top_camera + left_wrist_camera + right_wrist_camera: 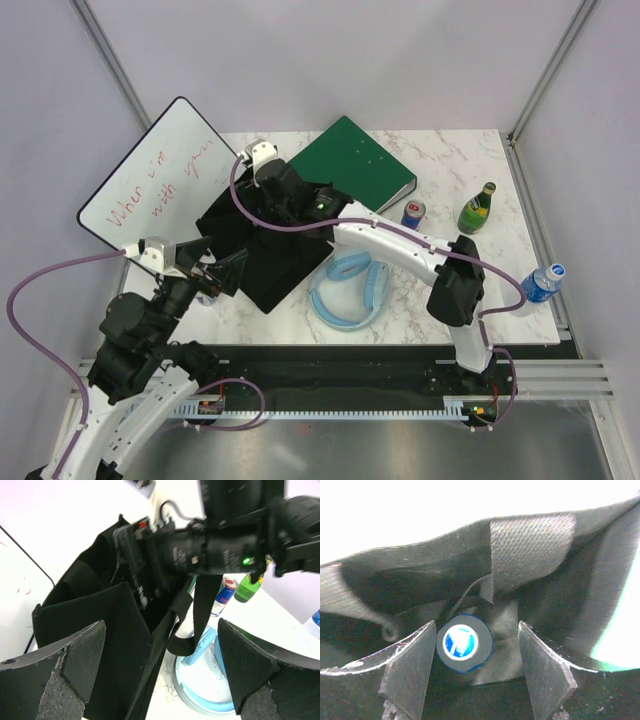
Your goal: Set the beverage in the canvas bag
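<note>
The canvas bag (pixel 268 255) is floppy black fabric, standing open at mid-table; it also shows in the left wrist view (pixel 95 625). My right gripper (pixel 300 196) reaches down into its mouth. In the right wrist view, the right gripper (pixel 476 630) is open inside the bag. The beverage (pixel 464 642), a can with a round blue-and-white end, lies on the bag's floor beside the left finger. My left gripper (pixel 226 272) is open at the bag's near-left corner. In its own view the left gripper (pixel 162 665) is empty, with the bag's strap (pixel 202 610) hanging ahead.
A green binder (pixel 355 163) lies behind the bag and a whiteboard (pixel 160 185) to its left. Blue headphones (pixel 348 290) lie right of the bag. Further right are a Red Bull can (pixel 413 212), a green bottle (pixel 476 208) and a water bottle (pixel 543 282).
</note>
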You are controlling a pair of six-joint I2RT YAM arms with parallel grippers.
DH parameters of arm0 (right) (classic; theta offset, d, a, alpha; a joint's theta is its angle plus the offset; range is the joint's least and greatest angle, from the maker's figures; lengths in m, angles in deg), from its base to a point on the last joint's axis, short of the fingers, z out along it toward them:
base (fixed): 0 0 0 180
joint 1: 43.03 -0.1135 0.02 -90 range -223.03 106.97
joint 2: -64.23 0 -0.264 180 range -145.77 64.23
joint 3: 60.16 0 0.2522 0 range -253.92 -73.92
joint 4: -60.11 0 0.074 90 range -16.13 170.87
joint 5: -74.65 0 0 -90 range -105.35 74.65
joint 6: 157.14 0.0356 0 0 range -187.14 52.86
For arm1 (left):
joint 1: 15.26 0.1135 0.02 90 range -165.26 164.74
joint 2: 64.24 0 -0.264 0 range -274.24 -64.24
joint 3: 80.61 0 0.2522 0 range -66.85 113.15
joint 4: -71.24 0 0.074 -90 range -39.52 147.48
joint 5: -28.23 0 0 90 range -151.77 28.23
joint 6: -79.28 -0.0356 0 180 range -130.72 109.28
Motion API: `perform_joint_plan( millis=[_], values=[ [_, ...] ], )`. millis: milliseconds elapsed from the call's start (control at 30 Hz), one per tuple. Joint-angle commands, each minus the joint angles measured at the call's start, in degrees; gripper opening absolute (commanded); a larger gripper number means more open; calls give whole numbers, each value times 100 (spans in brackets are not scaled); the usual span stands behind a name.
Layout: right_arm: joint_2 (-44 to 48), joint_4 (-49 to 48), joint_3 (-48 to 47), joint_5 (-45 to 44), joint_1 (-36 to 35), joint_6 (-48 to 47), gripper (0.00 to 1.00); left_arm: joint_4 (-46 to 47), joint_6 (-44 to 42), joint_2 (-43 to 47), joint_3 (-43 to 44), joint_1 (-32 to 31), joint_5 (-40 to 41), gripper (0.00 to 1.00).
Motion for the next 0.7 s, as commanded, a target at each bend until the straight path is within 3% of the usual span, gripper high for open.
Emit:
perform_joint_plan(
  millis=[0, 467, 600, 667],
  values=[
    [642, -65, -172, 365, 14, 116, 75, 263, -73, -28, -24, 43, -87, 100],
    [2092, 32, -6, 1228, 23, 714, 76, 236, -82, -124, 3, 43, -149, 100],
    [2741, 84, 362, 888, 67, 776, 75, 228, -91, -151, 3, 43, -149, 100],
    [3005, 250, 721, 293, 120, 767, 76, 228, -91, -124, -6, 43, -140, 100]
  ],
)
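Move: The right hand is empty and inside the mouth of the canvas bag, with the just-released water bottle almost directly beneath it, its middle about 13 cm down and 1 cm back. From this hand the green binder lies some 21 cm to the right and 8 cm farther out; the energy drink can is about 36 cm to the right and 5 cm nearer. From the left hand, the bottle is roughly 14 cm ahead, 4 cm right and 22 cm lower. Lift the open right gripper straight up out of the canvas bag, away from the bottle, by about 20 cm, drawing it back some 8 cm and to the right by nearly as much as it climbs. Roll the wrist about 25 degrees so its left side rises, and keep the fingers parted as they already are. ##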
